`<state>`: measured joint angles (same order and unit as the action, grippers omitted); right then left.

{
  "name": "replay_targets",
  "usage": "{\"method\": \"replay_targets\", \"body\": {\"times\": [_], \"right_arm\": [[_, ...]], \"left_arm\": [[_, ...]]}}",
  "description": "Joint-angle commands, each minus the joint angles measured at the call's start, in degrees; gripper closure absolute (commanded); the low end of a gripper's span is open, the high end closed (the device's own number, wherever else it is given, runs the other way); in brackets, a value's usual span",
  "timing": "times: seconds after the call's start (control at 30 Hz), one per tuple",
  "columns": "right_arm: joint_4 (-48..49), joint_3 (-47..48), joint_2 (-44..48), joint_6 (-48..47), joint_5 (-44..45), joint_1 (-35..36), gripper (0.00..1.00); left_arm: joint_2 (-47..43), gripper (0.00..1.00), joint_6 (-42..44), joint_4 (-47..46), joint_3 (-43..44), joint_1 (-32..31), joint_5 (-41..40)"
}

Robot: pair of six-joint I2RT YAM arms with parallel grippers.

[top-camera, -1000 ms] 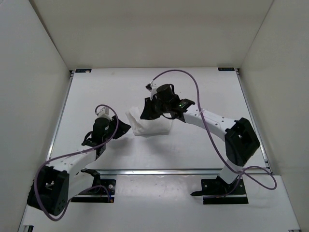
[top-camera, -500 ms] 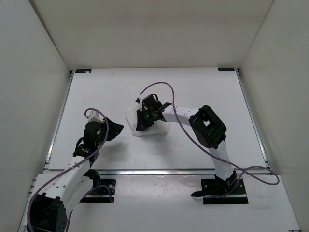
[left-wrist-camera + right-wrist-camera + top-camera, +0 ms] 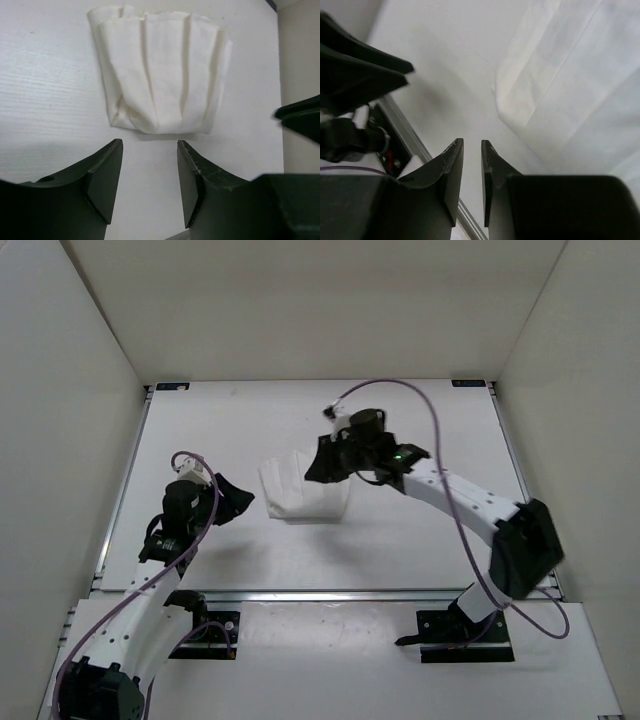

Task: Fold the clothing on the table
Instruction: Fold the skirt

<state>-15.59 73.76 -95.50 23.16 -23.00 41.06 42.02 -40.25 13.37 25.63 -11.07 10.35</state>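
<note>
The clothing (image 3: 303, 490) lies as a small folded white bundle in the middle of the table (image 3: 430, 530). In the left wrist view the clothing (image 3: 160, 75) shows long creases, and it sits just beyond my fingertips. My left gripper (image 3: 240, 498) (image 3: 149, 145) is to the left of it, open, with only bare table between the jaws. My right gripper (image 3: 318, 465) hovers over the bundle's far right part. In the right wrist view that gripper (image 3: 471, 144) has its jaws a narrow gap apart, holding nothing, and the clothing (image 3: 570, 100) lies to the upper right.
A metal rail (image 3: 330, 593) runs along the table's near edge, with both arm bases behind it. White walls enclose the left, far and right sides. The left gripper's dark fingers (image 3: 360, 75) show at the upper left of the right wrist view.
My right gripper has lifted off the clothing and moved back to the right, with its jaws now slightly parted. The left gripper has drawn back a little to the left and opened wider.
</note>
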Motion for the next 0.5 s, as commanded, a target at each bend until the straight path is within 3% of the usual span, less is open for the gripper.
{"method": "replay_targets", "body": {"times": [0.0,0.07,0.13,0.2,0.23,0.33,0.47], "right_arm": [[10.22,-8.51,9.88,2.94,-3.62,-7.2,0.82],[11.1,-12.21,13.32,3.12,-4.68,-9.4,0.81],[10.15,-15.91,16.65,2.78,-3.81,-11.08,0.8],[8.84,-16.88,18.5,1.99,-3.1,-12.66,0.79],[8.48,-17.24,19.21,1.46,-3.19,-13.02,0.79],[8.03,-20.4,21.58,1.45,-4.06,-15.39,0.79],[9.62,-21.9,22.56,1.98,-5.29,-17.86,0.78]], "left_arm": [[-1.15,0.42,3.51,4.56,3.46,-0.27,5.02],[0.25,0.39,4.83,4.82,4.43,-0.36,7.92],[2.44,0.29,8.33,6.49,6.18,-0.18,10.65],[4.2,0.05,10.8,10.6,8.55,0.09,9.79],[4.65,0.02,12.02,10.8,9.69,-0.35,8.3],[6.14,0.01,12.83,12.56,10.94,-0.62,8.45],[4.39,0.01,11.78,8.27,8.31,-3.07,10.92]]}}
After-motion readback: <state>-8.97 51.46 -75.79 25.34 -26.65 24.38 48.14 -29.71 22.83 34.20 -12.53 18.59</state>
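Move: The folded skirt, the only thing on the table, lies with its middle about 9 cm ahead of the right hand, 3 cm to its left and some 15 cm below. From the left hand the skirt's middle is roughly 13 cm ahead, 14 cm to the right and 11 cm down, with its left edge just to the right of those fingertips. The right hand, holding nothing, sweeps about 12 cm to the right above the skirt, rising some 7 cm on the way and sinking back to its starting height, its fingers still nearly shut and turning about 15 degrees clockwise, so that it ends just outside the skirt's right edge. The left hand spreads its half-open fingers fully wide, shifting only a couple of centimetres right and slightly back, a little higher, and turns about 15 degrees clockwise, touching nothing. ##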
